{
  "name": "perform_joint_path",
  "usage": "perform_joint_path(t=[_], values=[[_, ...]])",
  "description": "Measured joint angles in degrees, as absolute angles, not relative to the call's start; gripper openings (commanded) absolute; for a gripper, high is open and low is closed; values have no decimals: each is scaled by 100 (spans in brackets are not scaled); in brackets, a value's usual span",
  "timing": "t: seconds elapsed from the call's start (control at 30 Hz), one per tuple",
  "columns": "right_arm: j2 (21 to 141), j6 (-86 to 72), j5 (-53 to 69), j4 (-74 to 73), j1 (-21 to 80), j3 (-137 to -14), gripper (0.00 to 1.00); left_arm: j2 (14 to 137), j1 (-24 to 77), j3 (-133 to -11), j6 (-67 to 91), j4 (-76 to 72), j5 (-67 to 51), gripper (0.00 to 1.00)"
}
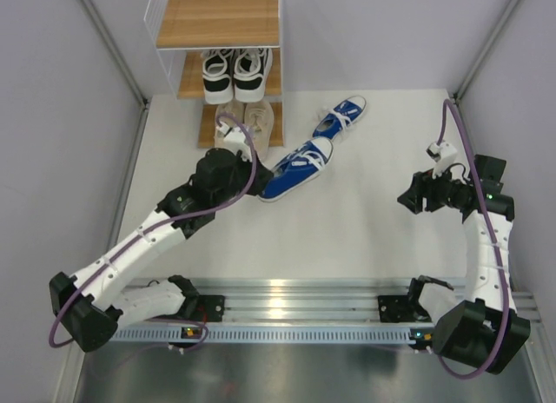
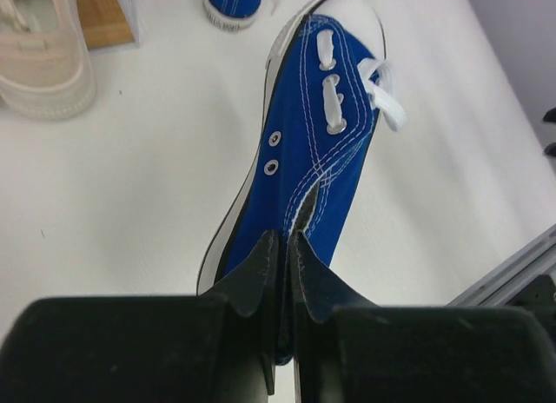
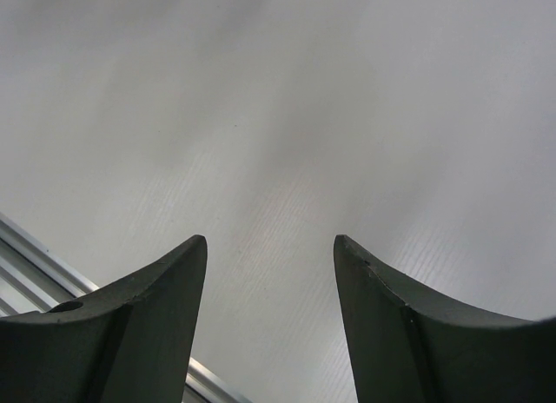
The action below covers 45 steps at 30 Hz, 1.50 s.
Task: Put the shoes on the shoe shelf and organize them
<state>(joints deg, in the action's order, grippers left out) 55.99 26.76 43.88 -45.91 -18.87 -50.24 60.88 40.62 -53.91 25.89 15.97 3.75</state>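
The shoe shelf (image 1: 217,21) stands at the back left. A black-and-white pair (image 1: 234,75) sits on its middle board and a beige pair (image 1: 248,118) on its lowest board. My left gripper (image 2: 284,238) is shut on the heel collar of a blue sneaker (image 2: 317,151), which is held up above the table right of the shelf (image 1: 297,168). The other blue sneaker (image 1: 341,116) lies farther back; its heel shows in the left wrist view (image 2: 234,3). A beige shoe (image 2: 39,56) also shows there. My right gripper (image 3: 269,247) is open and empty over bare table at the right (image 1: 417,194).
Grey walls close in the table on the left, right and back. A metal rail (image 1: 295,312) runs along the near edge between the arm bases; its edge shows in the right wrist view (image 3: 52,264).
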Motion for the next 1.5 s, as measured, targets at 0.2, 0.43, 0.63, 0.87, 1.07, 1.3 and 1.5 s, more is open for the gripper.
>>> perform_joint_path(t=[0.2,0.43,0.63,0.87,1.07,1.3,1.5], values=[[5599,2674,4386,-4587,-1887,-5024,61,6071,3833,-6685,2493,1940,408,0],[5596,2672,4386,-4587,-1887,-5024,61,6379,3114,-8427,2390,2084,80,0],[5544,2672,4386,-4584,-1890,-5024,61,6836,2637,-9212,2495,2097,-360,0],[5498,2672,4383,-4584,-1890,-5024,61,6930,2602,-8792,2755,2169,-777,0],[5498,2672,4386,-4584,-1890,-5024,61,6912,2591,-7911,3094,1865,-1253,0],[5498,2672,4383,-4584,-1890,-5024,61,6949,2591,-6711,3463,1369,-1634,0],[5498,2672,4383,-4582,-1890,-5022,61,6997,2591,-5575,3767,344,-1868,0]])
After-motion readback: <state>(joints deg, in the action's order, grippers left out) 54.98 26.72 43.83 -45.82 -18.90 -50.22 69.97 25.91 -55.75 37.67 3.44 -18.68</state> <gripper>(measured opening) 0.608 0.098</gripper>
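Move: I already hold one blue shoe by its heel end in my left hand. The empty top shelf lies about 37 cm ahead of that hand, 11 cm to its left and 17 cm above. The black shoes are roughly 34 cm ahead, 8 cm left, level with it; the other blue shoe is 36 cm ahead, 25 cm right and 21 cm below. From my right hand the top shelf is about 39 cm ahead, 53 cm left and 24 cm up. I swing my left hand steeply up, about 25 cm, easing some 5 cm forward and left and tipping the fingers up about 20 degrees, with the heel end still pinched. Then I turn back and sink nearly all the way, drifting right again and tipping the fingers down, ending with the hand's left side rolled down nearly 20 degrees. ##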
